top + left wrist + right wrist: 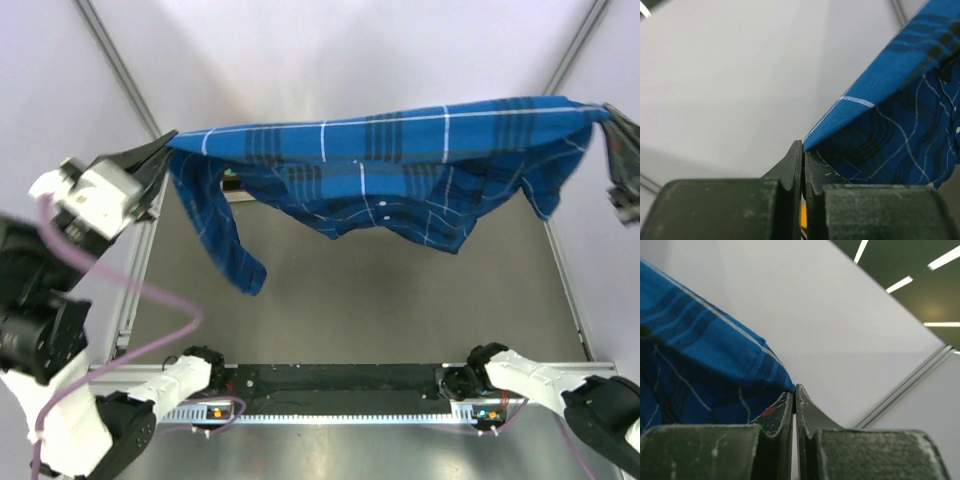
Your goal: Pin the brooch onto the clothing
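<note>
The clothing (400,165), a blue plaid shirt with thin white lines, hangs stretched in the air between both arms, high over the table. My left gripper (168,143) is shut on its left end, and a sleeve (225,235) dangles below that corner. My right gripper (606,118) is shut on its right end. In the left wrist view the cloth (900,100) runs up and right from the gripper (803,147). In the right wrist view the shirt (705,360) spreads left of the gripper (794,390). The brooch is out of view.
The grey table (400,310) lies below the shirt, framed by metal rails (135,290) at left and right. White walls close the cell behind. The arm bases (340,395) sit at the near edge, with a purple cable (150,340) looping at the left.
</note>
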Controlling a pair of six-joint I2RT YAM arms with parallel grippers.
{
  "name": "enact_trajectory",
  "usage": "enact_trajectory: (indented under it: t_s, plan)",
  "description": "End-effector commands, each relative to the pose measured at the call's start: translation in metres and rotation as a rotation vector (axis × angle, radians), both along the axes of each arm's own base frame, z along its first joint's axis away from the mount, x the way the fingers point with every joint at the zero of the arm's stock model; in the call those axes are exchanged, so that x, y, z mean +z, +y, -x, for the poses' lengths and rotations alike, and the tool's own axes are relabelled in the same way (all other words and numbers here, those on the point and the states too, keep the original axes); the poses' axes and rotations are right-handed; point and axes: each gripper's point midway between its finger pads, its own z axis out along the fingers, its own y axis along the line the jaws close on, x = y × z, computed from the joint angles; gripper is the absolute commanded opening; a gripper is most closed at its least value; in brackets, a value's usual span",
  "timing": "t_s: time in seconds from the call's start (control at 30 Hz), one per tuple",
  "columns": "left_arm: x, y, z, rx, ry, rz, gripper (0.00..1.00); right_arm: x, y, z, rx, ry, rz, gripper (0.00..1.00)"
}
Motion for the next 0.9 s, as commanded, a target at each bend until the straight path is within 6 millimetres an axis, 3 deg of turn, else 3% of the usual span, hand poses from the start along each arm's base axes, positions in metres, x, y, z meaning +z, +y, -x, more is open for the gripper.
enact_trajectory:
  t_s: [0.0,0.03,0.1,0.13,0.23,0.27,0.33,0.47,0.53,0.57,0.63,0.67,0.7,0.73,0.77,0.8,0.83,0.87]
  plan:
    - [0.048,0.001,0.071,-0.104,-0.181,0.048,0.0,0.04,-0.001,0.063,0.117,-0.21,-0.004,0.0]
    - [0.052,0.003,0.08,-0.11,-0.198,0.056,0.0,0.043,-0.002,0.077,0.117,-0.241,0.004,0.0]
    - [0.065,0.003,0.101,-0.129,-0.241,0.065,0.0,0.04,0.015,0.096,0.145,-0.264,0.065,0.0]
    - [0.069,0.003,0.107,-0.135,-0.255,0.065,0.0,0.04,0.02,0.115,0.155,-0.297,0.083,0.0]
    - [0.071,-0.006,0.129,-0.165,-0.307,0.022,0.0,0.037,0.051,0.134,0.127,-0.35,0.175,0.0]
    - [0.064,-0.011,0.123,-0.157,-0.293,-0.006,0.0,0.039,0.061,0.14,0.099,-0.385,0.184,0.0]
    - [0.066,-0.011,0.135,-0.146,-0.325,0.014,0.0,0.037,0.066,0.137,0.088,-0.372,0.173,0.0]
    - [0.056,0.012,0.099,0.008,-0.209,0.134,0.0,0.037,0.046,0.102,0.038,-0.281,0.075,0.0]
    - [0.045,0.032,0.073,0.127,-0.148,0.165,0.0,0.01,0.035,0.069,0.031,-0.164,0.055,0.0]
    - [0.021,0.039,0.049,0.171,-0.071,0.146,0.0,-0.005,0.036,0.057,0.051,-0.117,0.079,0.0]
    - [-0.008,0.04,0.032,0.187,0.006,0.103,0.0,-0.038,0.034,0.041,0.071,-0.027,0.081,0.0]
    - [-0.042,0.04,0.008,0.184,0.101,0.074,0.0,-0.074,0.029,0.012,0.096,0.072,0.08,0.0]
    - [-0.063,0.038,0.002,0.174,0.155,0.06,0.0,-0.091,0.027,0.003,0.1,0.107,0.08,0.0]
    - [-0.084,0.036,-0.01,0.163,0.212,0.046,0.0,-0.123,0.019,-0.023,0.111,0.199,0.053,0.0]
    - [-0.126,0.038,-0.033,0.171,0.322,0.034,0.0,-0.14,0.016,-0.035,0.118,0.245,0.045,0.0]
    - [-0.147,0.039,-0.045,0.172,0.375,0.022,0.0,-0.156,0.012,-0.046,0.121,0.287,0.035,0.0]
    - [-0.166,0.04,-0.055,0.175,0.417,0.006,0.0,-0.191,0.006,-0.071,0.133,0.38,0.015,0.0]
    - [-0.205,0.042,-0.072,0.18,0.499,-0.007,0.0,-0.209,0.002,-0.085,0.113,0.427,0.004,0.0]
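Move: Between the hands, which already grip it by the shoulders, the shirt hangs with its middle some 21 cm right of the left hand and 23 cm left of the right, about 25 cm below both and perhaps 5 cm ahead. The black brooch box is on the table, roughly 48 cm ahead, 20 cm right and 59 cm below the left hand; for the right hand it is about 50 cm ahead, 24 cm left and 63 cm below. Flicking the shirt out, both arms first whip back towards the bases about 13 cm while rising, the left by some 6 cm and the right by 3 as it also drifts 5 cm left, fingertips tipping up nearly 20 degrees. They then reverse and fling forward and sharply down some 15 cm or more, tipping the fingers down past their starting pitch, grips still shut on the shoulders. ##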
